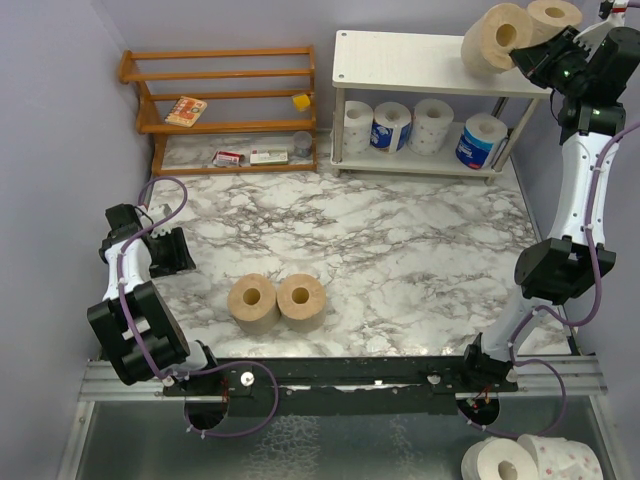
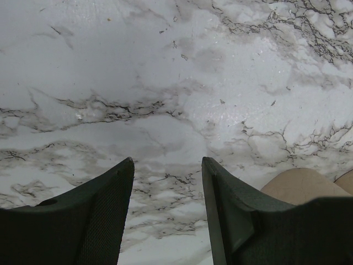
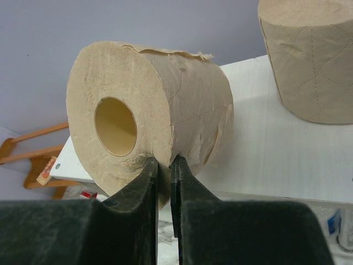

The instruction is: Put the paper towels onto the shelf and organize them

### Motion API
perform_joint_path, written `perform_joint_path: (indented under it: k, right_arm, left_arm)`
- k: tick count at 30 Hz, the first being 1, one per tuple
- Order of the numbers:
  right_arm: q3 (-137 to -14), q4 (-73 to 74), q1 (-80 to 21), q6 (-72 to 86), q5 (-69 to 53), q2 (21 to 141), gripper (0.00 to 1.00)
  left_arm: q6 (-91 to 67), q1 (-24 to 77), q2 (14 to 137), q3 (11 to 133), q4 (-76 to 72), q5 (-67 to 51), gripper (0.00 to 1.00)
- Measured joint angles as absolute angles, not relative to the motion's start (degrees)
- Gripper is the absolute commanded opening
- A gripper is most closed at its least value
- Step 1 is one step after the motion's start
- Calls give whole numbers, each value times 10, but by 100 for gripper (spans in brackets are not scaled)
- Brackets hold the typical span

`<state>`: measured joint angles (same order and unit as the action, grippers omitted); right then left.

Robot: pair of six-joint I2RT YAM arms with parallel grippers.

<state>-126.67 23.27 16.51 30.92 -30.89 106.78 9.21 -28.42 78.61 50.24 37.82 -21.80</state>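
Note:
My right gripper is shut, pinching the lower rim of a tan paper towel roll. The roll leans toward the gripper at the front edge of the shelf's top board. A second tan roll stands upright behind it. The lower board holds several rolls, white ones and blue-wrapped ones. Two tan rolls stand on the marble table. My left gripper hangs open and empty left of them, with one roll past its right finger.
An orange wooden rack with small boxes and a yellow piece stands at the back left. More rolls lie below the table's near edge on the right. Walls close in on the left and behind the shelf.

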Motion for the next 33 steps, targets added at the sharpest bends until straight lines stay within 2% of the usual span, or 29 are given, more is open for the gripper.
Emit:
perform_joint_path:
  k: [5, 17, 19, 20, 21, 23, 24, 33]
  right_arm:
    - [-1267, 233, 165, 295, -296, 1068, 15]
    - [-1267, 233, 165, 272, -279, 1068, 17]
    - [-1267, 233, 165, 271, -278, 1069, 27]
    - [-1267, 233, 165, 271, -278, 1070, 39]
    - [-1267, 232, 165, 271, -277, 1070, 52]
    - [-1267, 227, 165, 267, -277, 1072, 90]
    - [-1267, 225, 165, 266, -276, 1072, 99]
    - [-1253, 146, 165, 213, -243, 1058, 100]
  left_arm:
    - [92, -284, 786, 502, 378, -219, 55]
    - [92, -289, 786, 502, 378, -219, 55]
    - [92, -291, 786, 502, 378, -219, 55]
    - [92, -292, 786, 502, 378, -219, 55]
    - [92, -293, 786, 502, 378, -219, 55]
    - [92, -293, 786, 502, 378, -219, 55]
    - [92, -293, 786, 502, 378, -219, 55]
    - [92, -297, 786, 502, 378, -219, 55]
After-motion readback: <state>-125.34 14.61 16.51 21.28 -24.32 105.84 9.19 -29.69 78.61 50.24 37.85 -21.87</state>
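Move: The right gripper pinches the rim of a tipped brown paper towel roll over the top shelf, with the roll's middle about 6 cm ahead, 3 cm left and 2 cm above. Another brown roll stands some 9 cm ahead and 8 cm right, nearly level; on the lower shelf, a blue roll is roughly 4 cm ahead, 6 cm right and 27 cm below. From the idle left gripper, the pinched roll is about 32 cm ahead, 62 cm right and 40 cm up. Ease the right gripper about 1 cm to the right beside the brown roll while loosening the pinch, then pause nearly still before opening the fingers wide to let go of the rim. As they open, lift about 3 cm and carry on rightward, away from the roll, tipping the fingertips up and rolling the hand's left side down, each some 10 degrees. ##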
